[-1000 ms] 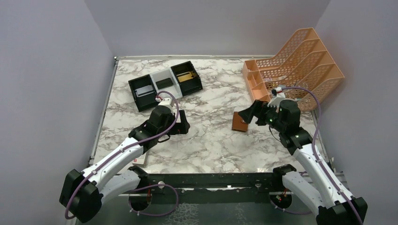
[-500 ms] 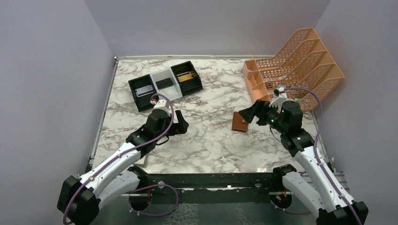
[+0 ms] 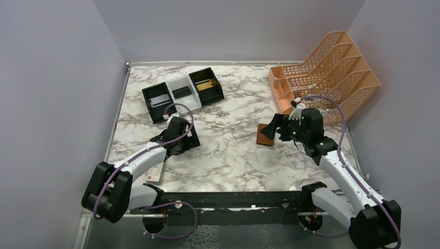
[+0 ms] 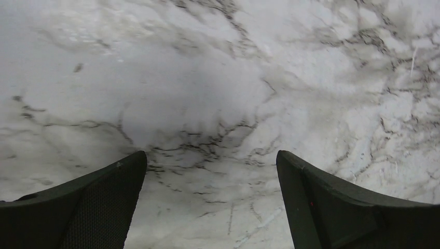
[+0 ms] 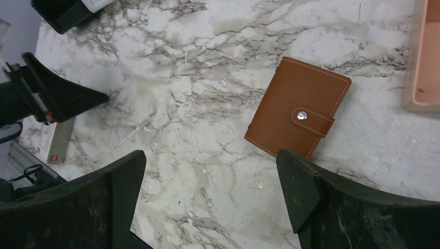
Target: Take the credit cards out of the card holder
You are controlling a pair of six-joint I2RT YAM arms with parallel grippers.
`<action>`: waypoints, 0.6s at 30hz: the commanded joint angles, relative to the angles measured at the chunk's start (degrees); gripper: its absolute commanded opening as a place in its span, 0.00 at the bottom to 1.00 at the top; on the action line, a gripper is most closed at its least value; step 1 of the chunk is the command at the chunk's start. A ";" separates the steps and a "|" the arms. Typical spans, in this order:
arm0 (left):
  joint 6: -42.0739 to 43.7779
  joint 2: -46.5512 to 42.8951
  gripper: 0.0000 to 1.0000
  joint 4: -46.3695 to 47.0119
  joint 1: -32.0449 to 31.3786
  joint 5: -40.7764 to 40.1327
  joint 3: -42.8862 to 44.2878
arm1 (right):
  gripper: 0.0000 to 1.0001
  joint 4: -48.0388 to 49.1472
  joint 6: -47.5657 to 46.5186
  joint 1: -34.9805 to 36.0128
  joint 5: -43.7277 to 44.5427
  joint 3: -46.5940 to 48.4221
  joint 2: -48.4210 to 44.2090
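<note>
The brown leather card holder (image 3: 265, 137) lies closed on the marble, its snap tab (image 5: 301, 115) fastened. My right gripper (image 3: 276, 127) hovers over its right side, open and holding nothing. In the right wrist view the card holder (image 5: 290, 104) sits just beyond the right fingertip of my right gripper (image 5: 210, 155). My left gripper (image 3: 190, 141) is low over bare marble left of centre, open and empty; the left wrist view shows only marble past the left gripper (image 4: 211, 154). Credit cards lie in the tray: a grey one (image 3: 161, 99), a dark one (image 3: 181, 92), a gold one (image 3: 206, 84).
The black-white-black three-compartment tray (image 3: 193, 101) stands at the back left. An orange mesh file organiser (image 3: 332, 67) fills the back right corner; its base (image 5: 425, 62) is close to the holder. A small white box (image 3: 154, 174) lies beside the left arm near the front edge.
The left arm has drawn back toward the near left and dropped lower. The right gripper has dropped a little, closer over the card holder. Both stay open.
</note>
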 commanded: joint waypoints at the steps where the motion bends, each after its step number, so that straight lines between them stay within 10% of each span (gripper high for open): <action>1: -2.61 -6.64 0.99 -3.96 6.20 -3.12 -4.49 | 0.99 -1.59 -2.18 -0.44 1.72 1.74 3.17; 18: -14.04 -29.65 0.96 -13.47 8.20 6.84 -9.94 | 0.99 -4.67 -1.53 -0.35 12.22 4.30 10.88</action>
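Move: The brown card holder lies flat on the table about 15 cm below the open right hand, roughly 3 cm ahead and hardly off to either side. The orange rack's middle is some 20 cm farther out than the card holder and about 21 cm to its right. From the left hand, low over bare table, the card holder is about 30 cm to the right, 2 cm ahead and 4 cm lower. Open right hand sinks about 5 cm towards the card holder while the left swings left, then rises. ##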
